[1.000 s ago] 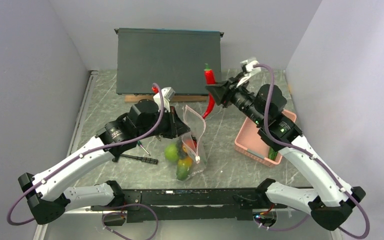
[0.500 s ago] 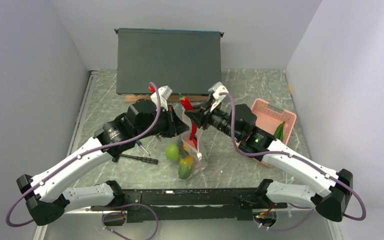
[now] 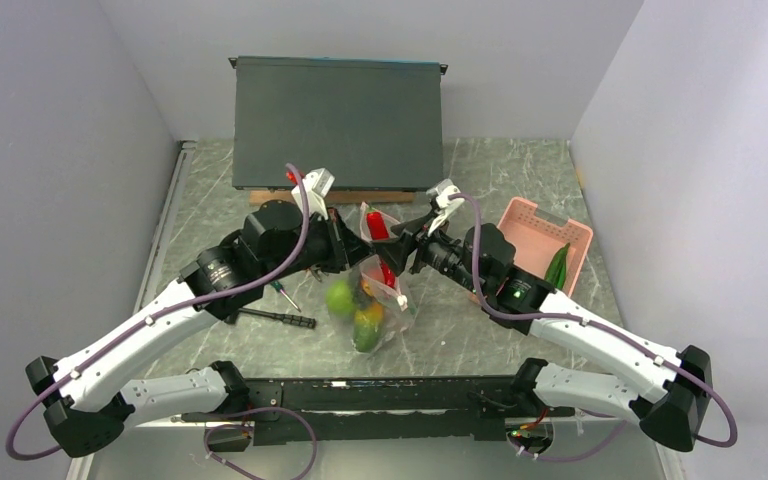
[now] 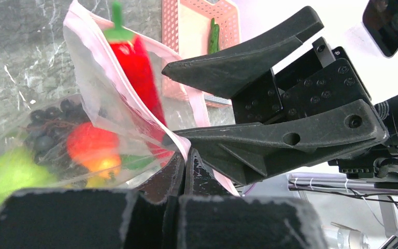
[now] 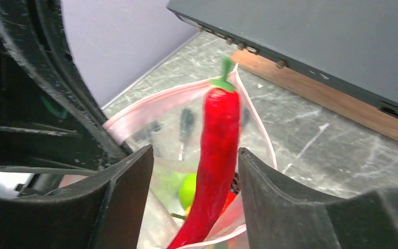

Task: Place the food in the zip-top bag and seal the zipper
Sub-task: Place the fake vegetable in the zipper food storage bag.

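Observation:
The zip-top bag (image 3: 390, 305) stands on the table, its mouth lifted. My left gripper (image 4: 185, 155) is shut on its pink zipper (image 4: 194, 106) edge. Inside lie a lime-green fruit (image 3: 340, 298), an orange-yellow piece (image 3: 368, 322) and dark berries (image 4: 49, 122). A red chili pepper (image 5: 217, 150) stands upright in the bag's mouth, stem up and tip down inside. My right gripper (image 5: 194, 151) is open around it, with a gap on both sides. A dark green cucumber (image 3: 558, 265) leans in the pink basket (image 3: 530, 222).
A dark grey box (image 3: 338, 120) on a wooden strip fills the back of the table. A black-handled tool (image 3: 282, 319) and a green-handled screwdriver (image 3: 283, 292) lie left of the bag, under my left arm. Grey walls close in both sides.
My right arm carried the chili from high near the box down to the bag's mouth, then its jaws opened and let go. My left arm kept its hold on the bag edge.

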Available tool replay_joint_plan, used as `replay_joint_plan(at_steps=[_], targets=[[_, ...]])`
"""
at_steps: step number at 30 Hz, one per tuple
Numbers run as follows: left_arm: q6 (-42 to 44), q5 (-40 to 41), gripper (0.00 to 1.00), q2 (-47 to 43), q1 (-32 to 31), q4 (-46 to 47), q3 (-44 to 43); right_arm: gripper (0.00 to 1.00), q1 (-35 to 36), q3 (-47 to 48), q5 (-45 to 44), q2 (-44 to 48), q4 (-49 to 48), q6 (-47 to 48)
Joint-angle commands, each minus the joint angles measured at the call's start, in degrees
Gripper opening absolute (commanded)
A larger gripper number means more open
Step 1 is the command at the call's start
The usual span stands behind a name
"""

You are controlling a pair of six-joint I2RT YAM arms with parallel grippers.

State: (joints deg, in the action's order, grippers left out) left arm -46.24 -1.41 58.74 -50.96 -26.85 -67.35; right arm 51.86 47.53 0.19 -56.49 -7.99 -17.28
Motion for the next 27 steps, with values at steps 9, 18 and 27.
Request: replay_joint_plan(at_steps=[9,18,27], targets=[[1.44,1.12,0.0,-0.95,0.3,3.73,-0.33,0.78,0.28,9.09,-10.65,0.99,12.51,-1.71],[3.71,0.22,0.0,-0.2,0.32,4.11,-0.54,0.79,0.34,12.89,-13.43,0.2,16.13,-0.96],[9.03,-4.54,0.0,-1.65,0.23,8.94,2.51,0.8,-2.65,14.73,-36.84,1.23,29.83,-11.54]])
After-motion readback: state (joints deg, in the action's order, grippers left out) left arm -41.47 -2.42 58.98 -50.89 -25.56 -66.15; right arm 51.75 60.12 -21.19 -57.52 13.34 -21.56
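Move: The right fingers, already part-open, straddle the red pepper, whose middle is about 1 cm ahead, 1 cm left and 2 cm below, inside the bag mouth that surrounds the fingertips. The next vegetable, a green cucumber, lies roughly 13 cm ahead, 36 cm right and 23 cm below; the pink basket's middle is 5 cm left of it and 1 cm farther out. From the left hand, the cucumber is some 15 cm ahead, 39 cm right and 24 cm below. Open the right fingers wider to leave the red pepper in the bag mouth, dipping about 1 cm, then lift by about 3 cm and draw out of the bag to the right and somewhat forward, about 6 cm across, towards the basket. Turn the wrist clockwise some 20 degrees, quickest at the end while sinking slightly. Keep the left gripper pinched on the bag's rim, nearly still. ##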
